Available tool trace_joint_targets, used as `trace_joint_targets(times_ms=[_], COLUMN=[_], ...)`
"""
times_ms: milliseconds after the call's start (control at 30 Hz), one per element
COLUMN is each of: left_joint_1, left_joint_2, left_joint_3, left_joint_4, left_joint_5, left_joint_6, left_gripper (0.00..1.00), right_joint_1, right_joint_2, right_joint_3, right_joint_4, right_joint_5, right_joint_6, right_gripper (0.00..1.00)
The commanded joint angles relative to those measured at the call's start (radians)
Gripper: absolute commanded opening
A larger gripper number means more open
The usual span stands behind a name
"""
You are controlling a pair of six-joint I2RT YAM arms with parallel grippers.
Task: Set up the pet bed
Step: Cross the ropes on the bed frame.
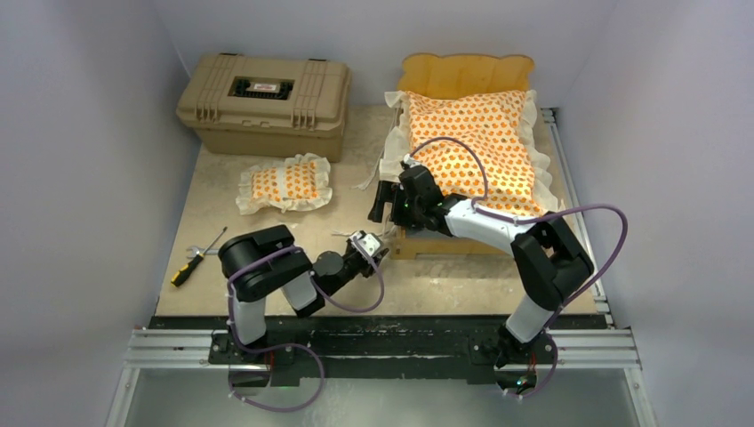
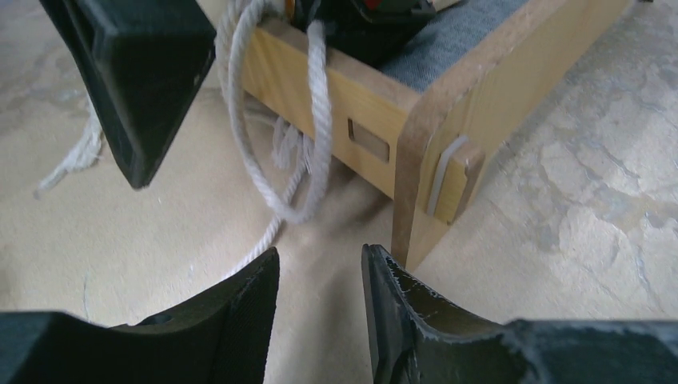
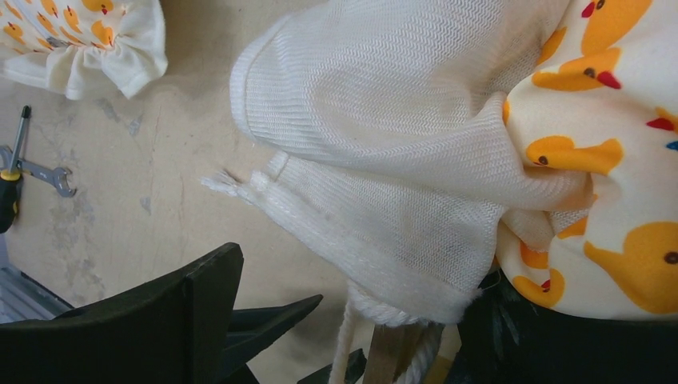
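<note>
The pet bed's light-wood frame (image 1: pixel 467 71) stands at the back right, with the duck-patterned mattress cushion (image 1: pixel 471 147) lying in it. The matching pillow (image 1: pixel 284 182) lies apart on the table, left of the bed. My right gripper (image 1: pixel 384 203) is at the bed's near-left corner, open wide, with the cushion's white ruffle (image 3: pixel 376 160) and a white cord (image 3: pixel 344 344) hanging between its fingers (image 3: pixel 192 296). My left gripper (image 2: pixel 320 256) sits low on the table just before that frame corner (image 2: pixel 416 144), jaws part-way apart with nothing between them. A white cord (image 2: pixel 320 120) loops over the frame rail.
A tan hard case (image 1: pixel 264 102) stands at the back left. A screwdriver (image 1: pixel 196 260) and a wrench (image 3: pixel 48 172) lie near the table's left front. The right gripper's finger (image 2: pixel 136 72) shows close by in the left wrist view.
</note>
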Motion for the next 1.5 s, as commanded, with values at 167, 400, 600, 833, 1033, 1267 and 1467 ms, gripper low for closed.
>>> trace_joint_targets(times_ms=[167, 400, 600, 833, 1033, 1267, 1467], left_joint_1=[-0.005, -0.005, -0.006, -0.006, -0.005, -0.004, -0.005], left_joint_2=[0.054, 0.072, 0.044, -0.031, -0.146, -0.253, -0.300], left_joint_3=[0.094, 0.126, 0.122, 0.094, 0.105, 0.155, 0.177], left_joint_4=[0.300, 0.299, 0.298, 0.296, 0.085, -0.163, -0.297], left_joint_5=[-0.021, -0.025, 0.019, 0.073, 0.070, 0.056, 0.046], left_joint_6=[0.093, 0.114, 0.109, 0.095, 0.095, 0.110, 0.118], left_gripper=[0.36, 0.20, 0.00, 0.00, 0.00, 0.00, 0.00], right_joint_1=[-0.009, -0.011, -0.010, -0.010, -0.010, -0.010, -0.011], right_joint_2=[0.018, 0.017, 0.004, -0.019, -0.061, -0.111, -0.169], right_joint_3=[-0.014, -0.012, -0.017, -0.009, 0.044, 0.096, 0.109], right_joint_4=[0.000, -0.003, -0.005, -0.012, -0.075, -0.158, -0.189], right_joint_5=[-0.029, -0.035, -0.032, -0.032, 0.003, 0.048, 0.072], right_joint_6=[-0.008, -0.009, -0.007, -0.002, 0.005, 0.012, 0.021], right_gripper=[0.99, 0.99, 0.99, 0.99, 0.99, 0.99, 0.99])
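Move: The hanging rope loop at the bed frame's near left corner is about 3 cm ahead of the left hand, 2 cm to its right and 2 cm above. The corner post stands roughly 2 cm ahead and 5 cm right of that hand, about level in height; the white cloth's corner is some 10 cm ahead, 2 cm right and 7 cm up. From the right hand, the same loop lies about 3 cm back, straight below by 3 cm. The left fingers close on the hanging rope loop and pinch it, after easing about 3 cm forward and right beside the corner post. Keeping it pinched, the left hand then lifts roughly 10 cm past the frame rail, tipping its fingers up some 10 degrees. The right hand waits wide open by the loop, then rises about 4 cm near the end, drifting slightly right. ##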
